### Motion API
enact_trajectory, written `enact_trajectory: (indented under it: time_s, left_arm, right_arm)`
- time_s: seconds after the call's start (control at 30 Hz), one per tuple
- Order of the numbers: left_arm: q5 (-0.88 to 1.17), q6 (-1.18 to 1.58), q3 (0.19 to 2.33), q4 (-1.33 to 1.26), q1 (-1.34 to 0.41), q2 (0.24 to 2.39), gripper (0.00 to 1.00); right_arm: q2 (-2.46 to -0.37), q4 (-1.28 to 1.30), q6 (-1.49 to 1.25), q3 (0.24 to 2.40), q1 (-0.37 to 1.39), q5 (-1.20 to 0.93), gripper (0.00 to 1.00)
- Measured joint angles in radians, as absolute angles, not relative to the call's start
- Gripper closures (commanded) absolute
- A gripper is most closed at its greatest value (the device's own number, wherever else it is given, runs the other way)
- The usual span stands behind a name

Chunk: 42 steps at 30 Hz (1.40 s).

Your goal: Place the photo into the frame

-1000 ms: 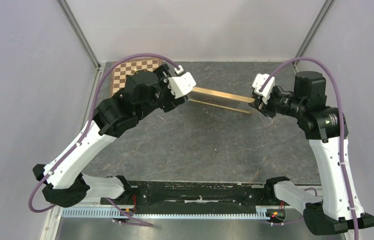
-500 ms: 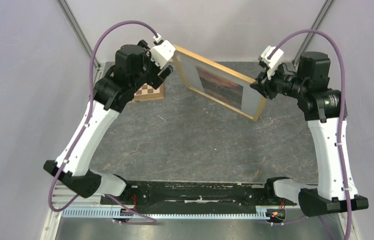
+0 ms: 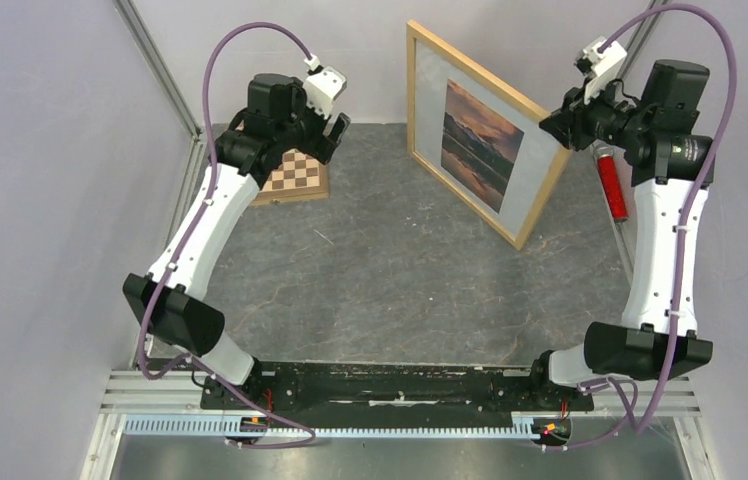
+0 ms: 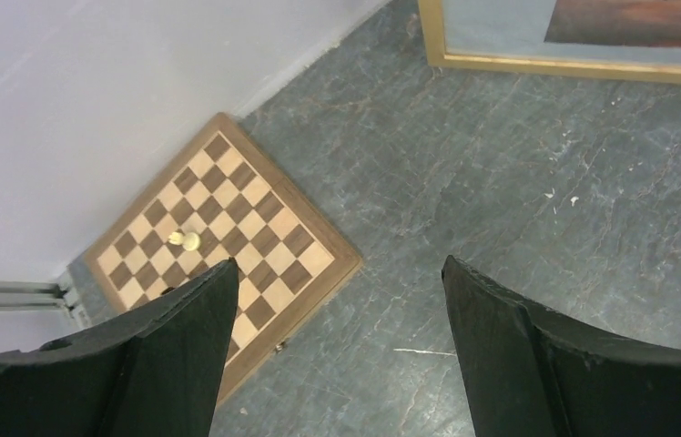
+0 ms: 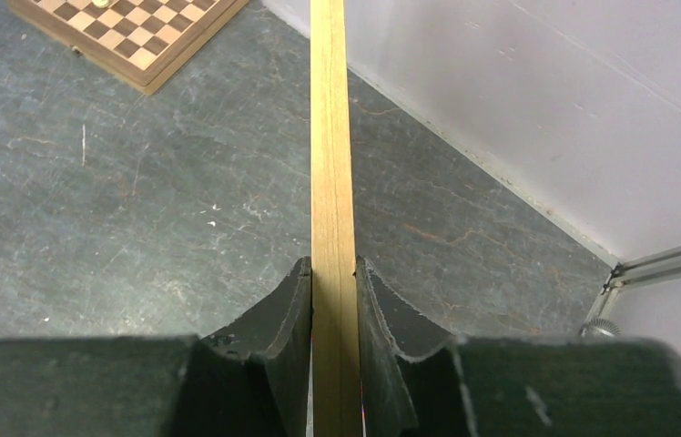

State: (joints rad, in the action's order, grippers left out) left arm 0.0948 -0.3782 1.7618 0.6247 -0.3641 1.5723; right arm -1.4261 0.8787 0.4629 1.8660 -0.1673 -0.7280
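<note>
The light wood frame (image 3: 525,105) stands upright on its lower edge, slanting from the back wall toward the right. Behind its pale mat sits the photo (image 3: 481,142), a sunset mountain lake. My right gripper (image 3: 562,128) is shut on the frame's upper right edge; in the right wrist view the wooden edge (image 5: 331,137) runs straight up from between the two black fingers (image 5: 291,314). My left gripper (image 3: 335,125) hangs open above the chessboard's right side, clear of the frame, with nothing between its fingers (image 4: 487,319). The frame's bottom corner (image 4: 464,56) shows at the top of the left wrist view.
A checkered wooden chessboard (image 3: 295,178) lies at the back left with a small pale piece (image 4: 184,239) on it. A red cylinder (image 3: 611,185) lies by the right wall, behind the right arm. Walls close the table on three sides.
The frame went from being held on edge between both grippers to standing upright in the right one alone. My left gripper let go and pulled back left over the chessboard. The right gripper rose with the frame.
</note>
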Motion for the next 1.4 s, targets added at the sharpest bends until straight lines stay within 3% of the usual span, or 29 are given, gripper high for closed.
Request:
enact_trajectory:
  time_s: [0.57, 1.07, 1.4]
  left_arm:
    - [0.208, -0.295, 1.650, 0.566, -0.360, 1.642, 0.14]
    - [0.242, -0.252, 1.629, 0.565, -0.382, 1.641, 0.15]
    - [0.242, -0.250, 1.629, 0.565, -0.426, 1.641, 0.16]
  right_arm:
    - [-1.598, 0.853, 0.502, 1.985, -0.380, -0.902, 1.00]
    - [-1.760, 0.868, 0.570, 2.028, -0.648, -0.926, 1.00]
    - [-1.832, 1.114, 0.731, 1.777, -0.685, -0.928, 1.00]
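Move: The right gripper already grips the upper right end of the upright framed photo, whose middle lies about 13 cm ahead, 16 cm left and 22 cm below. The bare table for laying it is some 43 cm below, 8 cm ahead and 7 cm left; the red tube stands 17 cm ahead, 28 cm right. From the empty left gripper, that table spot is about 4 cm ahead, 46 cm right and 37 cm down; the chessboard 21 cm ahead, 19 cm left. Keep the right gripper shut on the frame's edge and sweep it about 20 cm to the right, easing slightly forward, then sink some 19 cm while drawing back again and tipping the fingers down about 25 degrees, so the frame leans back face up. Lower the open, empty left gripper about 8 cm, drifting right. ##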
